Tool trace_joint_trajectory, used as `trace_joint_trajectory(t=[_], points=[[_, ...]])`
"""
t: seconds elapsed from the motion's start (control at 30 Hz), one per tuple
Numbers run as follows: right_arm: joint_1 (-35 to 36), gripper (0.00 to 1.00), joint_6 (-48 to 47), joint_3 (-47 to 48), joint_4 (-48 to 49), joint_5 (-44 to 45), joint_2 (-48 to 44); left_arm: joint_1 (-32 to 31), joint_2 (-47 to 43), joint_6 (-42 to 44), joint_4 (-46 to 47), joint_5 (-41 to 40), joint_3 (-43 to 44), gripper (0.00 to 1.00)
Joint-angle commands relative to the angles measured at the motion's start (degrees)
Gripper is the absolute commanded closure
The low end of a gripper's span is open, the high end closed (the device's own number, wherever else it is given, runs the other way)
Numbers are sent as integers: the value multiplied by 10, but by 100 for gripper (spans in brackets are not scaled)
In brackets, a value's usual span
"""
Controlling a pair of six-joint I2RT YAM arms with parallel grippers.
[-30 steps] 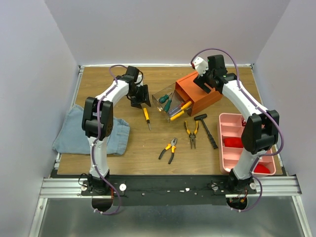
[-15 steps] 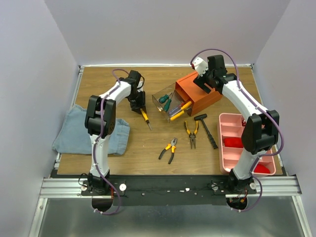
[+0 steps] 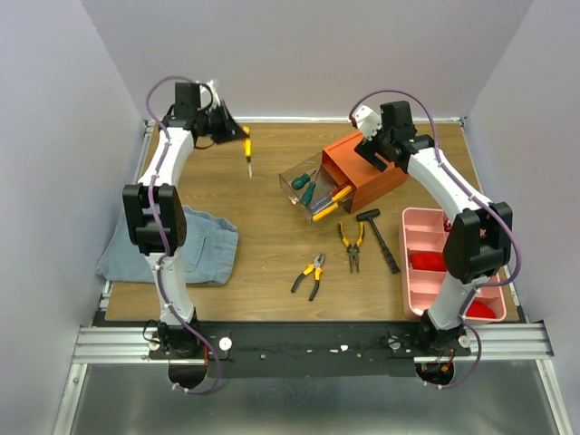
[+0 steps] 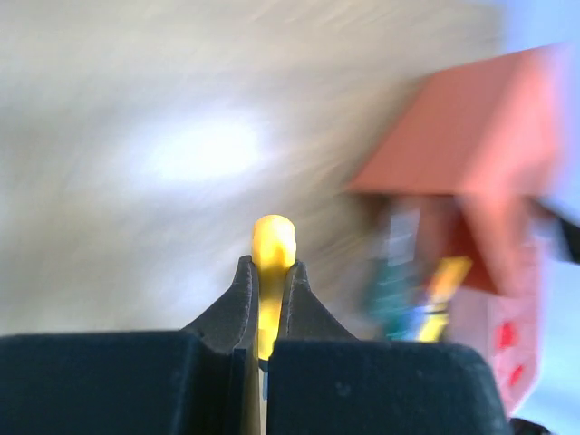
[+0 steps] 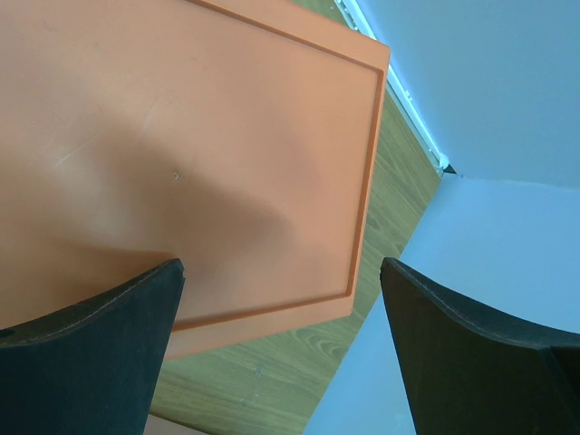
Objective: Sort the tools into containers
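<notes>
My left gripper [image 3: 233, 134] is shut on a yellow-handled screwdriver [image 3: 246, 145] and holds it in the air over the back left of the table, shaft pointing down. In the blurred left wrist view the yellow handle [image 4: 273, 237] sticks out between the closed fingers [image 4: 295, 299]. The orange cabinet [image 3: 364, 169] stands at the back centre with one clear drawer [image 3: 306, 192] pulled out, screwdrivers lying in it. Two pliers [image 3: 310, 274] [image 3: 352, 245] and a black hammer [image 3: 381, 238] lie on the table. My right gripper [image 5: 281, 272] hangs open over the cabinet's top [image 5: 181, 136].
A blue cloth [image 3: 168, 243] lies at the left edge beside the left arm. A pink divided tray [image 3: 419, 263] with red pieces sits at the front right. Grey walls close in the table on three sides.
My left gripper has shut on the yellow screwdriver that lay left of the drawer and lifted it up and back to the left. The right arm has not moved.
</notes>
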Motion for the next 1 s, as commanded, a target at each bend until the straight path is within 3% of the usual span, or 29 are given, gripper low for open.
trace_joint_trajectory(t=[0.0, 0.07, 0.17, 0.3, 0.57, 0.63, 0.67, 0.7, 0.8, 0.97], points=[[6, 0, 12, -22, -121, -25, 51, -34, -50, -108, 274, 211, -8, 100], [6, 0, 12, -17, -122, -27, 54, -60, -38, -139, 291, 227, 1, 100], [6, 0, 13, -15, -121, -28, 55, -102, -2, -111, 201, 227, 69, 100], [6, 0, 18, -11, -122, -31, 57, -138, 9, -93, 185, 216, 72, 100], [6, 0, 17, -9, -122, -35, 61, -180, 32, 7, 42, 154, 63, 100], [6, 0, 17, -8, -123, -35, 62, -190, 53, 80, -21, 142, 97, 85], [6, 0, 17, -7, -123, -35, 63, -193, 56, 96, -54, 143, 101, 74], [6, 0, 17, -7, -122, -35, 62, -195, 49, 108, -57, 143, 101, 54], [6, 0, 20, -5, -120, -34, 62, -194, 26, 124, -39, 143, 108, 36], [6, 0, 39, 15, -120, -39, 56, -166, 4, 81, 28, 158, 174, 27]])
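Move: The left gripper already holds the yellow screwdriver. The open clear drawer, with the sorted tools inside, lies roughly 17 cm to its right, 6 cm back and 14 cm below. The orange box starts beyond the drawer, its middle 32 cm to the right and 3 cm back; the needle-nose pliers lie about 25 cm right and 22 cm back. From the right gripper the drawer is some 20 cm left, 4 cm back and 15 cm down. Bring the left gripper right about 19 cm and back some 8 cm to above the clear drawer, first arching up about 13 cm with the screwdriver held and the fingers tipping upward, turning the hand some 30 degrees clockwise. Then sink about 10 cm over the drawer and open the fingers well to let go of the screwdriver. ##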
